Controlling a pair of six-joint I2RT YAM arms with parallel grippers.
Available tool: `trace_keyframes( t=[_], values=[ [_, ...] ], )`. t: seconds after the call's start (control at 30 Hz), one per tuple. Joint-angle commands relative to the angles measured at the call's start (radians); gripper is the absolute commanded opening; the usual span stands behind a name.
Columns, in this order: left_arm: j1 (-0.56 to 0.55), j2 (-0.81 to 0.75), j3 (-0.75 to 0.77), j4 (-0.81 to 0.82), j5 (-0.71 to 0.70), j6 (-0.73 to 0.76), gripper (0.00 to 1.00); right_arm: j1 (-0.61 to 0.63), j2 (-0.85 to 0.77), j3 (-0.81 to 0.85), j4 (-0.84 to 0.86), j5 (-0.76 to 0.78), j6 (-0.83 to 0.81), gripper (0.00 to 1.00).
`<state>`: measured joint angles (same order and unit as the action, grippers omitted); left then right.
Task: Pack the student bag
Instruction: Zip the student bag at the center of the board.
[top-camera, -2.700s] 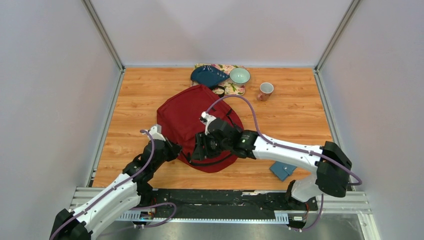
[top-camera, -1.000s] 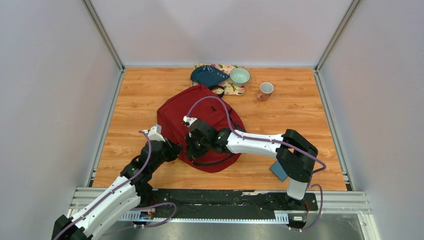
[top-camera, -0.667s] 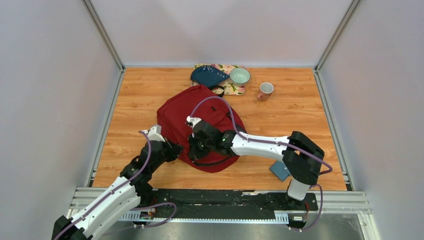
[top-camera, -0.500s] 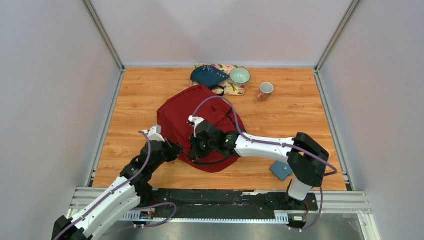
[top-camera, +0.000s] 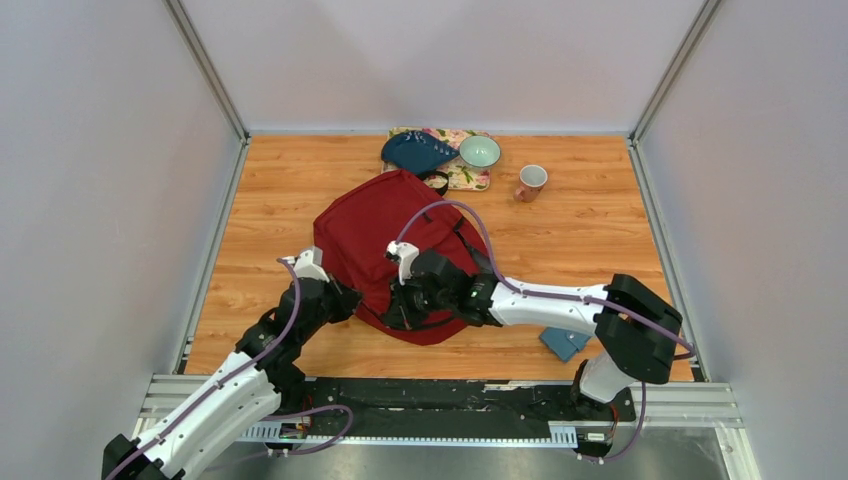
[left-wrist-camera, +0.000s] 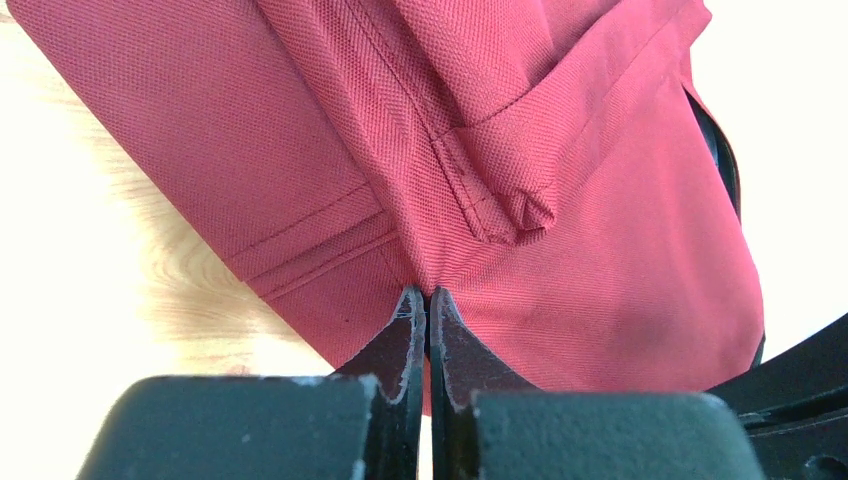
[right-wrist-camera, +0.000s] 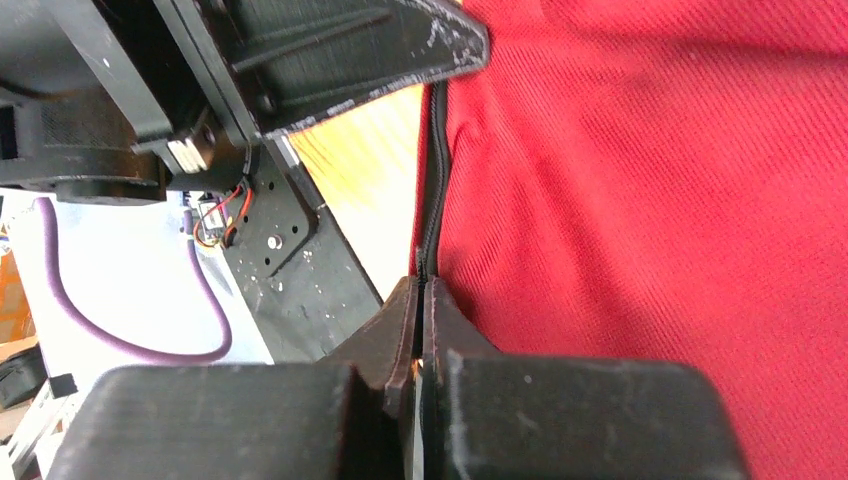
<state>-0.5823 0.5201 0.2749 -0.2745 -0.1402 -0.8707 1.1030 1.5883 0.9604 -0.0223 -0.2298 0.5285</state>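
The student bag (top-camera: 375, 235) is a large dark red backpack lying flat in the middle of the table. My left gripper (top-camera: 347, 299) is shut on a fold of red fabric at the bag's near left edge, seen close in the left wrist view (left-wrist-camera: 428, 293), where the bag (left-wrist-camera: 600, 250) fills the frame. My right gripper (top-camera: 398, 308) is at the bag's near edge, just right of the left one. In the right wrist view it (right-wrist-camera: 421, 287) is shut on the black zipper line (right-wrist-camera: 434, 180) beside the red fabric (right-wrist-camera: 650, 220). The left gripper's fingers (right-wrist-camera: 380, 45) show just above.
A small blue wallet (top-camera: 565, 341) lies on the table near my right arm's base. At the back stand a floral mat (top-camera: 466, 177), a dark blue pouch (top-camera: 415, 152), a pale green bowl (top-camera: 480, 151) and a pink mug (top-camera: 531, 181).
My right gripper has slid a little to the right along the bag's near edge, and its elbow has swung right. The left arm has stayed put, holding the fabric.
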Motion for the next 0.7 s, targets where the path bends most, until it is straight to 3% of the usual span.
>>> trace_keyframes(
  t=[0.0,0.4,0.67],
  values=[
    [0.012,-0.002,0.053,-0.052,-0.061,0.058,0.0,0.003,-0.077,-0.076,0.054,-0.007,0.013,0.0],
    [0.032,-0.04,0.066,-0.143,-0.107,0.076,0.0,-0.018,-0.289,-0.264,0.068,0.292,0.174,0.0],
    [0.114,-0.028,0.101,-0.192,-0.047,0.137,0.0,-0.043,-0.363,-0.313,0.065,0.327,0.185,0.0]
  ],
)
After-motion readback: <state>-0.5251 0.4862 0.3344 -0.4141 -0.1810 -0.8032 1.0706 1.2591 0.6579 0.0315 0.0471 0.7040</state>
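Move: The zip pull is already pinched in the right fingers; the bag's near right corner, where it is being taken, lies about 16 cm to that hand's right, roughly level ahead and 2 cm lower. The pinched left edge is some 5 cm left of the hand and 4 cm farther out; the blue wallet is about 36 cm right and 4 cm back. From the left hand, the zip pull lies about 5 cm right and 4 cm back. The zip pull, still pinched, is drawn by the right hand along the bag's near edge to the right, about 8 cm, dipping slightly back before curving forward, while the wrist turns some 20 degrees clockwise. The left hand keeps its pinch on the bag's left edge and eases 2 to 3 cm left, away from the right hand. ##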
